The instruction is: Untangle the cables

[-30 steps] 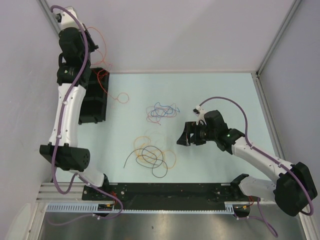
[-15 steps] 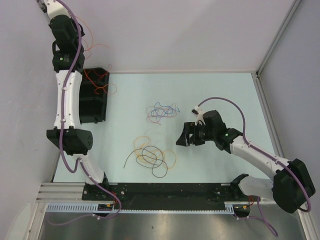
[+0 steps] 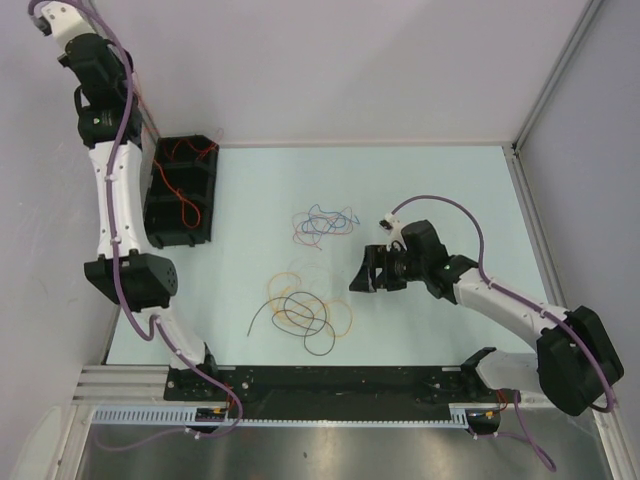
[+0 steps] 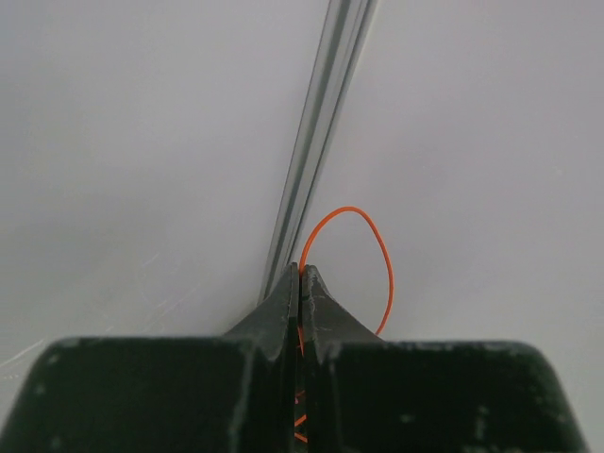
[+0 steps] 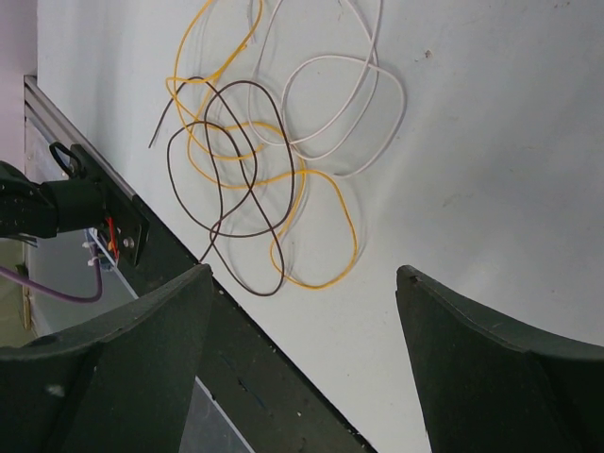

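Note:
My left gripper is shut on a thin orange cable that loops out past the fingertips, held high against the grey wall. In the top view the left arm reaches to the far top-left corner. Orange and red cables hang into the black bin. A blue, red and purple tangle lies mid-table. A yellow, black and pale tangle lies nearer. My right gripper is open and empty, just right of that tangle. Its wrist view shows the yellow, dark and pale cables ahead of the jaws.
The black bin stands at the table's left edge by the wall. A black rail runs along the near edge and also shows in the right wrist view. Grey walls with metal corner posts enclose the back and sides.
The left arm has swung up and left toward the corner with the orange cable. The orange loop beside the bin has been pulled off the table. The right gripper barely moved.

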Controlling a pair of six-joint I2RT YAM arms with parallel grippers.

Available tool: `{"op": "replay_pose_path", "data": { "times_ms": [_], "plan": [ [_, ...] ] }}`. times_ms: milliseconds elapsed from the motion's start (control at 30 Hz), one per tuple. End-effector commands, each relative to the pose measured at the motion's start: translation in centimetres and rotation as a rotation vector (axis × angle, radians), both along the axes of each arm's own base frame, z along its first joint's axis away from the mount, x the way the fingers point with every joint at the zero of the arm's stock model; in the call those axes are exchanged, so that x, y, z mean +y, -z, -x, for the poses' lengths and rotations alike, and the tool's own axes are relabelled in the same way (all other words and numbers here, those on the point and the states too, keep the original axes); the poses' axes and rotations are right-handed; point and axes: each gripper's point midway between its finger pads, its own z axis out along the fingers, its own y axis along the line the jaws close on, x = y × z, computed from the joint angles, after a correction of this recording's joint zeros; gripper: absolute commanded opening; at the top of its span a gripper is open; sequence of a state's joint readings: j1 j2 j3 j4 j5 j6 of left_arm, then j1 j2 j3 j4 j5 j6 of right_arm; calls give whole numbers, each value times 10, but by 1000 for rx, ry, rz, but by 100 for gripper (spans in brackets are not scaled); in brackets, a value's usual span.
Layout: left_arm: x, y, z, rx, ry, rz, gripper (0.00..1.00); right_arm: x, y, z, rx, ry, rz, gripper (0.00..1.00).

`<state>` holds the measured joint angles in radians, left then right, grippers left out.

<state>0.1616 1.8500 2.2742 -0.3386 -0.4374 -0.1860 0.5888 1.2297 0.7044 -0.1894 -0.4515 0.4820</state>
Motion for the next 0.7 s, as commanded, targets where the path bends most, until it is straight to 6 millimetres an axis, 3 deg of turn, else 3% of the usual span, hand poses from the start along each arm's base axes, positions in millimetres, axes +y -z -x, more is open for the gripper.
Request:
{"op": "replay_pose_path", "data": {
  "times_ms": [0,100,233,567,667],
  "plan": [
    [9,-26,-2,-116,40,45,0,9,-6,-3,-9,-8,-44,83],
    [6,-35,-6,-162,89,72,0,11,-3,-3,1,-12,-48,83],
    [1,-63,4,-245,119,75,0,14,-1,-3,12,-13,-49,83],
    [-7,-102,71,-302,83,79,0,20,-2,0,19,-32,-67,83],
    [-6,-101,78,-302,73,75,0,21,-4,2,14,-35,-64,83]
  ]
}}
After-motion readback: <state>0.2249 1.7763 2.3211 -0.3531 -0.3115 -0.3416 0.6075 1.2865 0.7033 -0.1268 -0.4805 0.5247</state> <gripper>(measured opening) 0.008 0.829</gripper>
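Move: The left hand already holds the red-orange cable high over the black tray at the table's far left. The tray's middle is about 46 cm below this hand, some 4 cm to its right and roughly level with it fore and aft. The blue cable tangle is about 7 cm nearer the base, some 43 cm to the right and 50 cm below. From the right hand, the tray is about 31 cm ahead, 47 cm to the left and 8 cm lower. With its fingers shut on the red-orange cable, the left hand eases a centimetre or two forward and left, then reverses and climbs at a growing pace, ending about 5 cm higher and some 3 cm further back, away from the tray below. As it lifts, the wrist tips the fingers upward by about 10 degrees and turns slightly clockwise, keeping its pinch on the cable. ##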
